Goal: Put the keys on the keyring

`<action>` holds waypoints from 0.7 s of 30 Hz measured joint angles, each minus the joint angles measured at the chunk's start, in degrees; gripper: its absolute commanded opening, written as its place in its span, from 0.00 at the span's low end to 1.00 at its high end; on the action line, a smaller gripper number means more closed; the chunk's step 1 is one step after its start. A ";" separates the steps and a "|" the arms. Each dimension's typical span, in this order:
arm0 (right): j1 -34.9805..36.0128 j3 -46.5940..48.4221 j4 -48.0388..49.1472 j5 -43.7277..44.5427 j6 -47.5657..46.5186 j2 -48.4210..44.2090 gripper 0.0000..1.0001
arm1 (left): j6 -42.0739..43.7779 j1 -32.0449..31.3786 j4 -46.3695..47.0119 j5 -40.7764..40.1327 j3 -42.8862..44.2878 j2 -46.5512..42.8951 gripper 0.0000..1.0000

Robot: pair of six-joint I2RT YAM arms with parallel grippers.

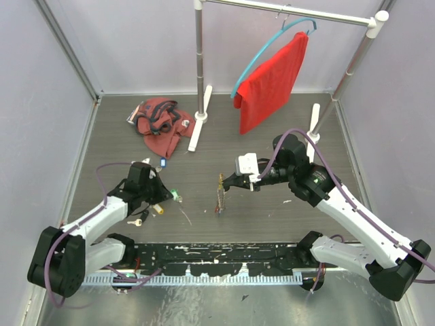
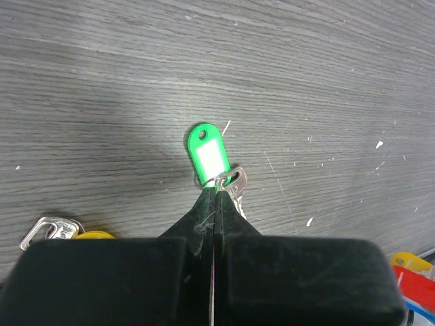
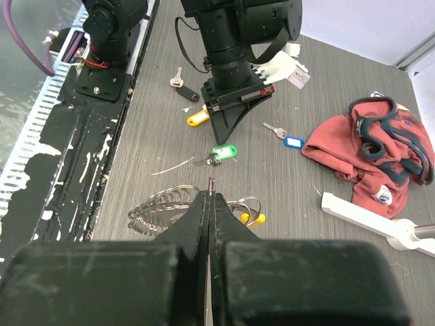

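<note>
My left gripper [image 2: 216, 191] is shut on the small ring that joins a green tag [image 2: 206, 153] to its silver key [image 2: 236, 182], low over the table. From above, that left gripper [image 1: 170, 195] sits left of centre. My right gripper [image 3: 211, 195] is shut on the keyring [image 3: 158, 204], a bundle of wire loops with a yellow tag [image 3: 254, 219] on it. The keyring [image 1: 219, 195] hangs below the right gripper [image 1: 228, 182] at mid-table. Loose keys lie around: yellow [image 3: 198, 117], black [image 3: 185, 92] and blue [image 3: 291, 141].
A red cloth heap with dark straps [image 1: 160, 125] lies at the back left. A clothes rack holds a red cloth [image 1: 272, 81] on a blue hanger, and its white feet [image 1: 196, 136] rest on the table. A black rail [image 1: 217, 259] runs along the near edge.
</note>
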 measured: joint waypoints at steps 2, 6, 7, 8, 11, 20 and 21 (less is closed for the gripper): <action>0.00 0.02 -0.04 -0.11 -0.02 0.00 0.01 | 0.15 0.00 0.02 0.00 0.00 -0.57 0.20; 0.00 0.02 -0.37 -0.15 -0.15 0.00 0.01 | 0.63 0.00 0.04 0.13 0.00 -0.42 0.44; 0.00 0.02 -0.42 -0.17 -0.17 0.00 0.01 | 0.63 0.00 0.09 0.24 0.00 -0.17 0.47; 0.00 0.02 -0.42 -0.20 -0.20 0.00 0.01 | 0.85 0.00 0.13 0.31 0.00 0.09 0.49; 0.00 0.04 -0.48 -0.37 -0.26 0.00 0.01 | 0.92 0.00 0.55 0.74 0.00 1.60 0.53; 0.00 0.46 -1.27 -1.09 -1.14 0.48 0.01 | 2.43 0.00 3.52 4.70 2.25 7.39 0.53; 0.00 0.46 -1.29 -1.18 -1.20 0.52 0.01 | 2.51 0.00 3.74 5.09 2.34 7.69 0.53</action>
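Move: The green-tagged key lies flat on the table just off the left gripper's shut tips: about 3 cm to the right, 1 cm ahead and 2 cm below. The yellow-tagged key is some 5 cm back and 5 cm left of that gripper, the blue-tagged key about 12 cm ahead and 2 cm left, both also on the table. From the right hand, the green-tagged key is roughly 16 cm left, 5 cm ahead and 28 cm below. Open the left gripper from shut to about half while easing it down toward the table, then shift it some 1.5 cm to the right and slightly forward, turning about 5 degrees clockwise. Bring the spread fingers either side of the green-tagged key's head, low over the table; don't close on it yet. ##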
